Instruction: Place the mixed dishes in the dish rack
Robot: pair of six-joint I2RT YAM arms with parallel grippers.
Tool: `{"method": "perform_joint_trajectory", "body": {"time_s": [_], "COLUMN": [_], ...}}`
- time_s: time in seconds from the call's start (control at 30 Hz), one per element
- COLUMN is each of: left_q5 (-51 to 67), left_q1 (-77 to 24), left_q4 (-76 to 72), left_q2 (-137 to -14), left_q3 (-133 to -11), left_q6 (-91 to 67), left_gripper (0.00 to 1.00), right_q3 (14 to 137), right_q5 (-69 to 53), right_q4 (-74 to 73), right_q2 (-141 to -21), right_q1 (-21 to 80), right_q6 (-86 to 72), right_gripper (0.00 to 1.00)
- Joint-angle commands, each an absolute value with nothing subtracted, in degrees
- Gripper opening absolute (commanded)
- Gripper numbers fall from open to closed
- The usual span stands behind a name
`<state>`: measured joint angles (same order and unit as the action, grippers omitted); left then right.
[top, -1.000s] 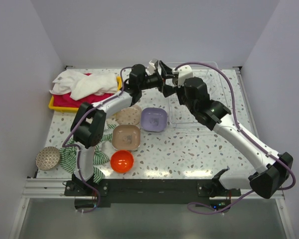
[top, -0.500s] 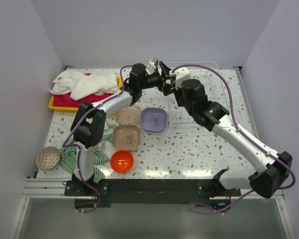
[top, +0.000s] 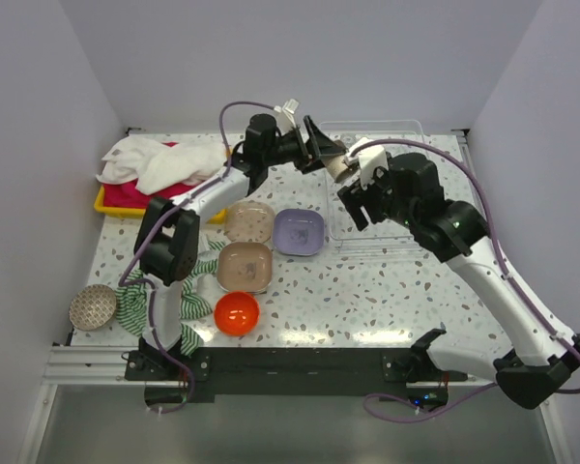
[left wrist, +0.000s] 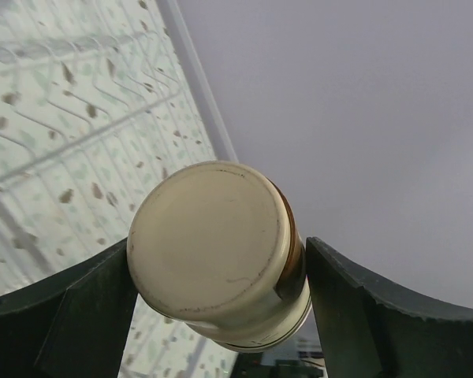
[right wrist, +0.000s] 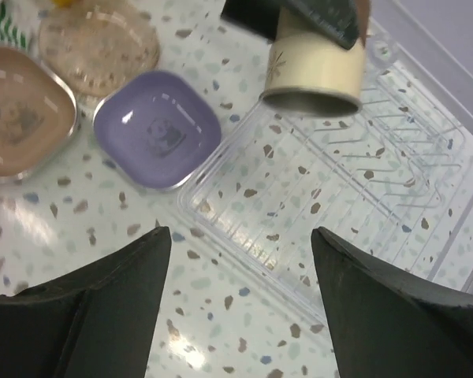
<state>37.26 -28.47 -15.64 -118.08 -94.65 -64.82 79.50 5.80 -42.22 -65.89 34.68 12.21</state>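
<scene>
A beige cup (top: 339, 165) hangs on its side in the air at the left end of the dish rack (top: 406, 135). My left gripper (top: 329, 159) is shut on it; the left wrist view shows the cup's base (left wrist: 213, 252) filling the gap between both fingers (left wrist: 87, 307). My right gripper (top: 356, 201) is open and empty, just right of and nearer than the cup, over the rack's clear tray (right wrist: 363, 173). On the table lie the lilac plate (top: 299, 232), two tan plates (top: 245, 266) (top: 248, 222), the orange bowl (top: 237, 312) and the speckled bowl (top: 93, 306).
A yellow tray of towels (top: 164, 164) sits at the back left. A green striped cloth (top: 135, 304) lies at the front left between the speckled bowl and the plates. White walls close in the table on three sides.
The right gripper has opened, let go of the cup and drawn back to the right. The left gripper has closed on the cup and now carries it alone.
</scene>
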Motion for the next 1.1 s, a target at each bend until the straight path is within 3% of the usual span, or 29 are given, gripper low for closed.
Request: {"method": "perform_joint_trajectory", "body": {"time_s": [0.0,0.17,0.33,0.8,0.83,0.93,0.97,1.07], "left_q5": [32.3,27.2,23.0,21.4,22.1,26.1,27.1,30.0], "left_q1": [-25.6,-22.4,-18.7,-12.7,-12.7,-12.8,-12.8,-14.0], "left_q4": [-5.4,0.5,6.1,8.7,8.3,6.5,5.7,5.5], "left_q2": [-113.9,-108.9,-105.4,-103.6,-104.0,-106.3,-107.3,-111.8], "left_q3": [-98.6,-98.1,-98.2,-103.3,-103.8,-106.9,-108.4,-114.8], "left_q6": [-44.8,-36.3,-30.1,-21.0,-20.8,-19.4,-18.6,-14.7], "left_gripper": [0.0,0.0,0.0,0.0,0.0,0.0,0.0,0.0], "right_q3": [79.5,82.2,78.1,71.1,70.8,69.4,69.4,68.6], "right_q5": [-13.6,-23.3,-20.7,-17.6,-16.6,-15.8,-15.1,-14.4], "right_q4": [-55.6,-65.9,-63.3,-54.8,-54.2,-54.4,-55.8,-58.3], "right_q2": [-69.4,-78.7,-80.9,-87.0,-87.2,-88.1,-88.4,-87.6], "right_q1": [26.7,20.5,18.5,17.3,17.3,17.3,17.3,17.2], "right_q6": [28.9,46.1,53.8,58.1,58.2,60.4,60.6,61.2], "right_gripper": [0.76,0.69,0.69,0.65,0.63,0.41,0.28,0.15]}}
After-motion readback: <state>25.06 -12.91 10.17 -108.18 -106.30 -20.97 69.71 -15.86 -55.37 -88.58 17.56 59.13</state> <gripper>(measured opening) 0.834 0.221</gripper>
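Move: My left hand already holds the cup; the dish rack's middle lies about 12 cm to its right and 21 cm below, roughly level ahead. The purple plate is some 12 cm back, 7 cm left and 25 cm below it. From my right hand, the spot on the rack's near rim is about 6 cm right and 21 cm below, straight under otherwise; the purple plate lies 2 cm ahead and 10 cm left, 28 cm below, and the held cup 13 cm ahead, 3 cm left, 5 cm lower. I drop my empty right hand about 21 cm, drifting some 6 cm right, and turn its fingers to point down over the rack's near rim, then narrow them around the wire at the end. My left hand keeps its grip on the cup and sweeps it left, forward and, after a small dip, up, away from the rack, its wrist swinging the fingers round to point more forward. ##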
